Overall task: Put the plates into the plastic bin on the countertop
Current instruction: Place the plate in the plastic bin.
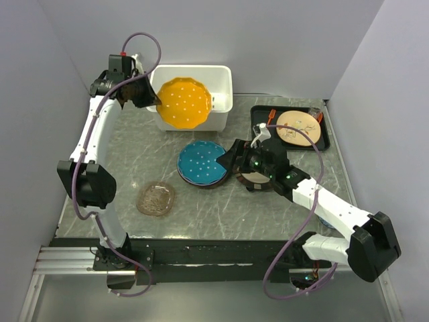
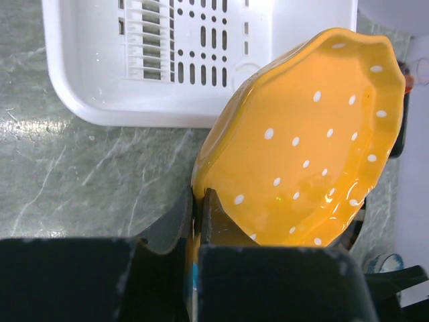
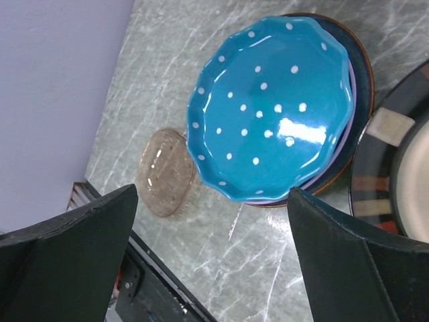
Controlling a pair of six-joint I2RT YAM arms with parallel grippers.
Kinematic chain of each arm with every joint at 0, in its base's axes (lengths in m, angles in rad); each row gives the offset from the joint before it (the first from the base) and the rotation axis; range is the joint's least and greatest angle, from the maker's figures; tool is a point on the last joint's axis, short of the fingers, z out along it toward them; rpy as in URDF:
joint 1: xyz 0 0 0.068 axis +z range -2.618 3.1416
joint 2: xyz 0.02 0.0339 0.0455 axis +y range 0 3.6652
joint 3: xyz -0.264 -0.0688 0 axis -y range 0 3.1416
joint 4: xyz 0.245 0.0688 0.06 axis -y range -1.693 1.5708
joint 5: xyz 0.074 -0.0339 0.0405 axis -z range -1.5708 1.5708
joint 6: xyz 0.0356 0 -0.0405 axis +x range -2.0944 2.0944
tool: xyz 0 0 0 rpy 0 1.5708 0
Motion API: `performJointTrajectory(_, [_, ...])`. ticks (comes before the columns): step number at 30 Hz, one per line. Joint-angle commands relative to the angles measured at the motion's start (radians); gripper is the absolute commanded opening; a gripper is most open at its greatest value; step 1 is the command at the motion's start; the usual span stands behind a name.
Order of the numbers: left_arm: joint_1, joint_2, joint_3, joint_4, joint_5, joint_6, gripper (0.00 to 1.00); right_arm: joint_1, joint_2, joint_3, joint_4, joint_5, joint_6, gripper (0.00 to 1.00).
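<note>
My left gripper (image 1: 158,104) (image 2: 199,196) is shut on the rim of the orange dotted scalloped plate (image 1: 182,102) (image 2: 308,147). It holds the plate tilted over the front left of the white plastic bin (image 1: 225,79) (image 2: 100,74). The teal dotted plate (image 1: 200,163) (image 3: 268,107) tops a stack, over a lavender plate (image 3: 350,86) and a dark teal plate (image 3: 362,67). My right gripper (image 1: 231,163) (image 3: 211,194) is open at that stack's right edge, holding nothing. An amber glass plate (image 1: 155,198) (image 3: 165,172) lies at the front left. A dark-rimmed cream plate (image 1: 253,180) (image 3: 389,168) sits under my right wrist.
A flat black tray (image 1: 323,139) with a tan round plate (image 1: 297,127) stands at the back right. The bin sits against the back wall. The table's front edge and metal rail (image 3: 144,282) run well in front of my right gripper.
</note>
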Motion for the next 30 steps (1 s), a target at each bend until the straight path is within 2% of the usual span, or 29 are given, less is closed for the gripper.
performJointTrajectory(1, [0.038, -0.026, 0.091, 0.140, 0.105, -0.094, 0.01, -0.006, -0.042, -0.016, 0.004, 0.017, -0.020, 1.00])
performJointTrajectory(10, [0.089, -0.014, 0.069, 0.287, 0.177, -0.237, 0.01, -0.007, -0.053, -0.013, -0.023, 0.039, -0.035, 1.00])
performJointTrajectory(18, [0.090, 0.003, 0.068, 0.378, 0.100, -0.318, 0.01, -0.007, -0.052, -0.021, -0.028, 0.042, -0.038, 1.00])
performJointTrajectory(30, [0.081, 0.014, -0.021, 0.540, -0.035, -0.387, 0.01, -0.007, -0.059, -0.042, -0.022, 0.046, -0.038, 1.00])
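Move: The left hand holds the yellow plate by its left rim. The white plastic bin's middle lies about 15 cm ahead of this hand, 11 cm to its right and 22 cm below. The blue plate is some 10 cm back and 17 cm right, and the glass plate about 26 cm back and 3 cm left, both roughly 27 cm down. From the right hand, the bin is about 31 cm ahead, 16 cm left and 14 cm lower. The left arm carries the still-pinched yellow plate about 7 cm forward, also left and up, turning it counter-clockwise. ##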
